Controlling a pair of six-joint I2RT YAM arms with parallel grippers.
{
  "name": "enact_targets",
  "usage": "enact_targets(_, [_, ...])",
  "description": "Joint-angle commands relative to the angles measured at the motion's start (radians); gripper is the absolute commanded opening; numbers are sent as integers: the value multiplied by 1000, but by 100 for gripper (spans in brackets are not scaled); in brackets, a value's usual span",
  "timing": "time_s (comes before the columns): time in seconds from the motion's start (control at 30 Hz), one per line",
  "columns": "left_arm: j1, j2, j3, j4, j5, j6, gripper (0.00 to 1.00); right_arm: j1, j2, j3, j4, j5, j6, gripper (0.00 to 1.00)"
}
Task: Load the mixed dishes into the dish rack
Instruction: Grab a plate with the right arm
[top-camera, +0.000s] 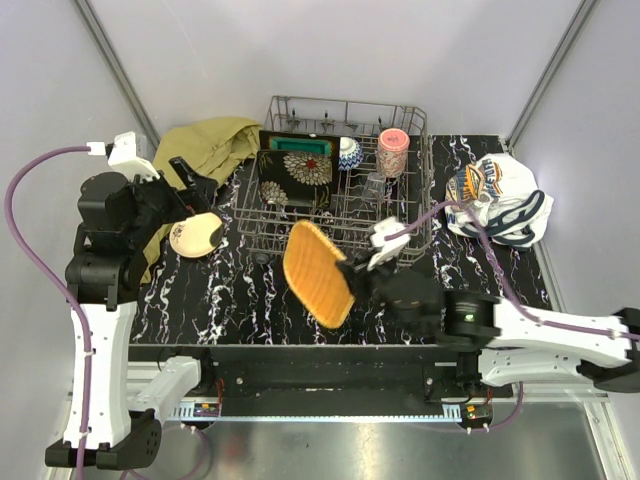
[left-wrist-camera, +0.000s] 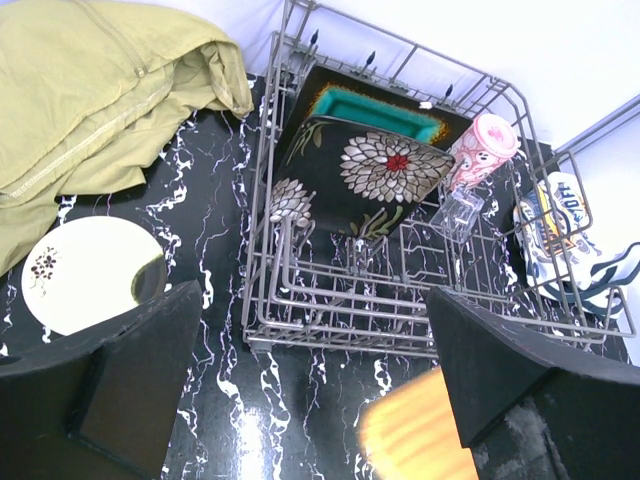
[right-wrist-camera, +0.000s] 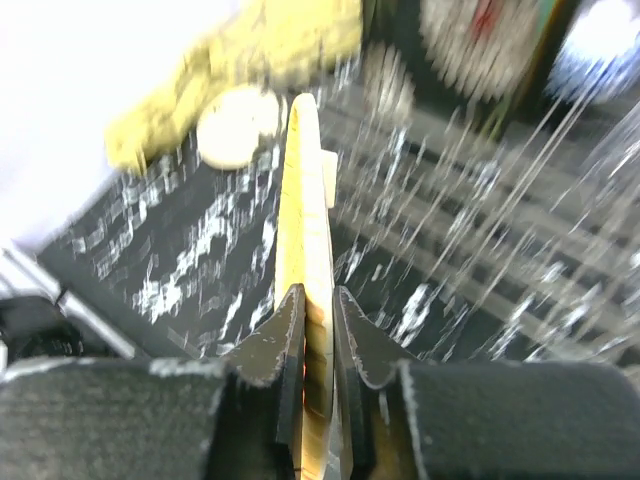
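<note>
My right gripper (top-camera: 352, 272) (right-wrist-camera: 318, 300) is shut on the edge of the orange woven-look square plate (top-camera: 317, 272) (right-wrist-camera: 305, 190), which is lifted off the table and tilted just in front of the dish rack (top-camera: 345, 103) (left-wrist-camera: 400, 322). In the rack stand a teal square plate (top-camera: 300, 146) (left-wrist-camera: 375, 108), a dark floral plate (top-camera: 295, 172) (left-wrist-camera: 385, 170), a small patterned bowl (top-camera: 349, 152), a pink cup (top-camera: 392, 152) (left-wrist-camera: 482, 148) and a clear glass (top-camera: 373, 185) (left-wrist-camera: 458, 215). The cream round plate (top-camera: 196, 235) (left-wrist-camera: 85, 272) lies on the table left of the rack. My left gripper (top-camera: 195, 180) (left-wrist-camera: 312, 290) hangs open above it, holding nothing.
An olive-yellow cloth (top-camera: 205, 145) (left-wrist-camera: 90, 90) is bunched at the back left, touching the rack's corner. A white printed cloth (top-camera: 497, 195) (left-wrist-camera: 570, 230) lies right of the rack. The table is black marble-patterned (top-camera: 220, 300).
</note>
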Motion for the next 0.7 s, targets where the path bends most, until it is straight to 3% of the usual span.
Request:
enact_targets(0.0, [2, -12, -16, 48, -15, 7, 99, 0, -101, 185, 42, 47, -270, 0])
enact_targets(0.17, [2, -15, -28, 56, -20, 6, 99, 2, -76, 322, 65, 24, -532, 0])
enact_targets(0.33, [4, -13, -48, 82, -20, -8, 99, -23, -15, 429, 291, -10, -895, 0])
enact_targets(0.53, [2, 11, -94, 128, 31, -43, 99, -254, 126, 672, 172, -244, -912, 0])
enact_targets(0.67, [4, 22, -105, 145, 28, -43, 99, -331, 258, 768, 126, -317, -941, 0])
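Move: The right hand still grips the orange plate by its edge in the air; the middle of the dish rack lies roughly 27 cm ahead, almost in line with it and 22 cm lower. In the rack, the flower plate stands 26 cm ahead and 9 cm left of the hand, the clear glass 25 cm ahead and 7 cm right. From the left hand, the rack's middle is about 16 cm ahead, 26 cm right and 32 cm down. Keeping its pinch on the orange plate, the right hand sweeps steeply up some 26 cm, drifting right early and then swinging forward about 8 cm, high above the table in front of the rack, while the wrist tips back so the fingers point upward by nearly 40 degrees more. The empty left hand, fingers still wide open, sinks about 3 cm and eases slightly forward. ##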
